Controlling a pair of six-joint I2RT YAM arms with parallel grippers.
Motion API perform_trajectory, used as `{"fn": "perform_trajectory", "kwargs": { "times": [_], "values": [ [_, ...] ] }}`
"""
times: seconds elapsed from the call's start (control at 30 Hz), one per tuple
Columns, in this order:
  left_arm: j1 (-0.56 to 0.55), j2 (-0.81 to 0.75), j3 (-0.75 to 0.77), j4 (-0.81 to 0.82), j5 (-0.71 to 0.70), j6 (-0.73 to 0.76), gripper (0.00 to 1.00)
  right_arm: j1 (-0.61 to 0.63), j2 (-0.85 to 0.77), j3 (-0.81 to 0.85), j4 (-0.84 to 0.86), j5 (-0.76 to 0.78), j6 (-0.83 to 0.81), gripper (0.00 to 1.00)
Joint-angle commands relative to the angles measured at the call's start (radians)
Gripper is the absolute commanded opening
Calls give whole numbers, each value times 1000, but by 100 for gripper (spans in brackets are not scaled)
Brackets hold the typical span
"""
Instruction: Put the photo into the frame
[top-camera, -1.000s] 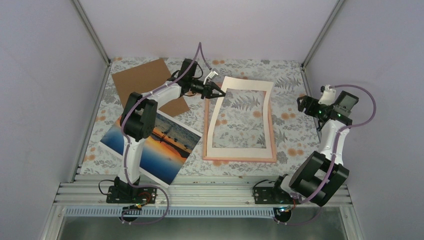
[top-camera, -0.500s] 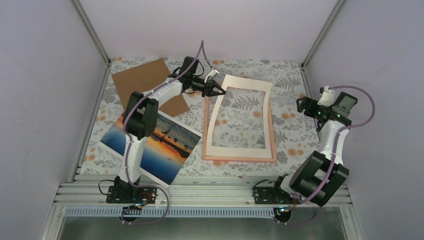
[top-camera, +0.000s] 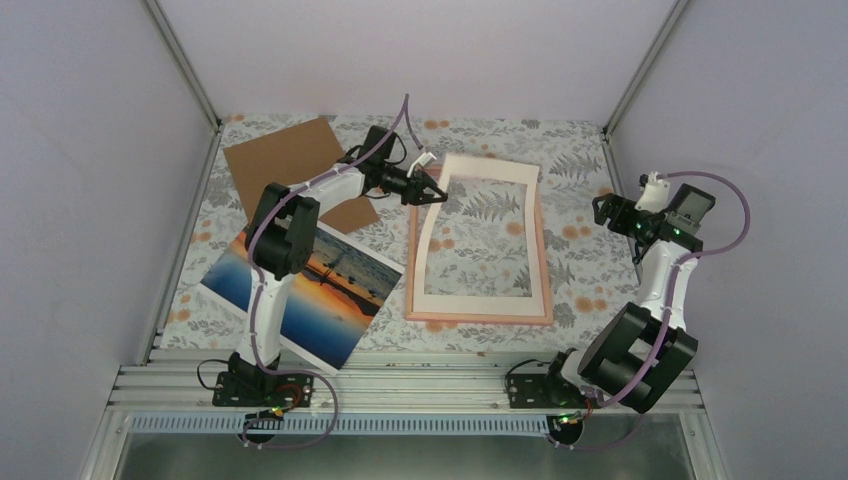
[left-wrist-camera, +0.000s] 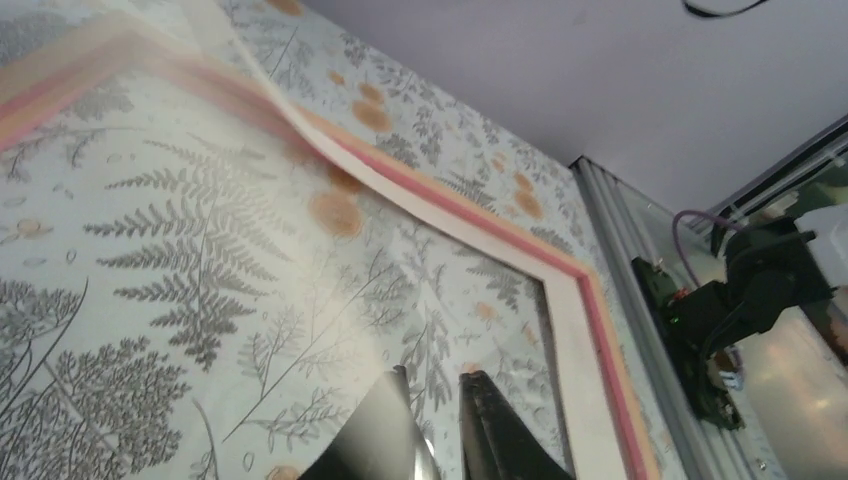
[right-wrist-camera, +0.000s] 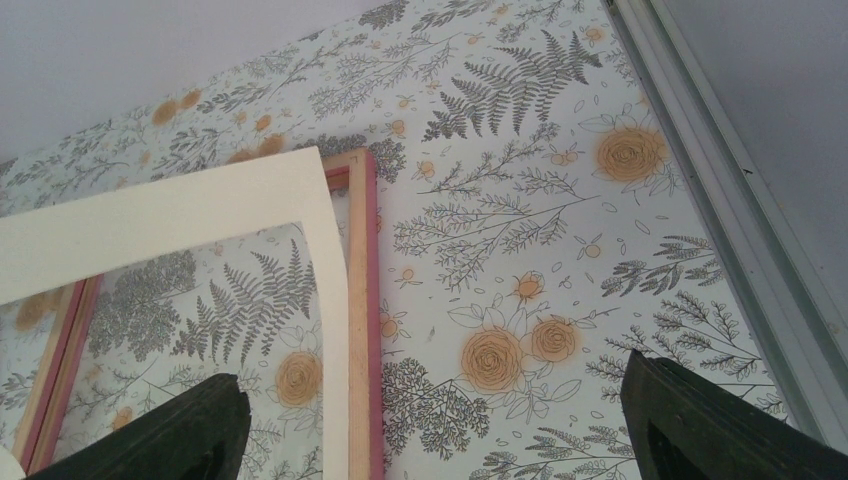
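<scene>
The photo (top-camera: 310, 290), an orange sunset over blue water, lies flat at the near left, partly under the left arm. The pink frame (top-camera: 478, 318) (left-wrist-camera: 590, 330) (right-wrist-camera: 370, 300) lies in the middle with a white mat board (top-camera: 470, 300) (left-wrist-camera: 565, 380) (right-wrist-camera: 180, 210) on it. The mat's far end bows up off the frame. My left gripper (top-camera: 438, 194) (left-wrist-camera: 437, 375) hovers at the mat's far left corner, its jaws a narrow gap apart with only tablecloth showing between them. My right gripper (top-camera: 600, 208) (right-wrist-camera: 432, 370) stands wide open to the right of the frame, holding nothing.
A brown cardboard sheet (top-camera: 285, 158) lies at the far left, behind the left arm. The floral tablecloth (right-wrist-camera: 520, 350) covers the table. An aluminium rail (right-wrist-camera: 720, 230) borders the right side, and grey walls enclose the cell.
The left jaws, shut on the mat's far left corner before, have parted slightly and the gripper has shifted a little. The mat's far end has moved slightly. The right arm is unmoved.
</scene>
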Motion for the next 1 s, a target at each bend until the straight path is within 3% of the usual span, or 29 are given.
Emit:
{"fn": "perform_trajectory", "kwargs": {
  "times": [0.0, 0.23, 0.3, 0.37, 0.4, 0.67, 0.97],
  "values": [
    [-7, -32, -37, 38, -55, -36, 20, 4, -24, -13, 14, -18, 6, 92],
    [-18, -112, -105, 35, -357, -45, 62, 4, -34, -12, 14, -16, 8, 92],
    [-26, -133, -117, 12, -432, -25, 76, 4, -36, -16, 17, -16, 11, 92],
    [-41, -157, -134, -13, -526, -1, 97, 5, -38, -20, 20, -16, 14, 92],
    [-50, -171, -145, -19, -568, 11, 100, 5, -40, -19, 21, -16, 15, 92],
    [-93, -242, -165, -99, -895, 56, 100, 9, -44, -20, 27, -21, 12, 92],
    [-99, -267, -130, -241, -1027, 177, 100, 16, -44, -24, 41, -22, 17, 92]
  ]
}}
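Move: The mat is held by its left strip in the left fingers, its far end still up and its near end already at the frame. The frame it goes into has its middle about 7 cm back, 10 cm right and some 14 cm below that hand. The photo lies roughly 18 cm back and 31 cm left, the brown board about 10 cm ahead and 34 cm left, both on the table. From the right hand the frame's middle is level, about 22 cm left and 19 cm below. The mat's left strip is let go over the frame: the left fingers, nearly shut on it, spread wide while the hand sinks about 3 cm. The hand then draws off to the left, drifting forward and finally lower again, some 5 cm left in all, while the wrist turns about 50 degrees so the fingers tip from pointing nearly level to the right to pointing steeply down. ##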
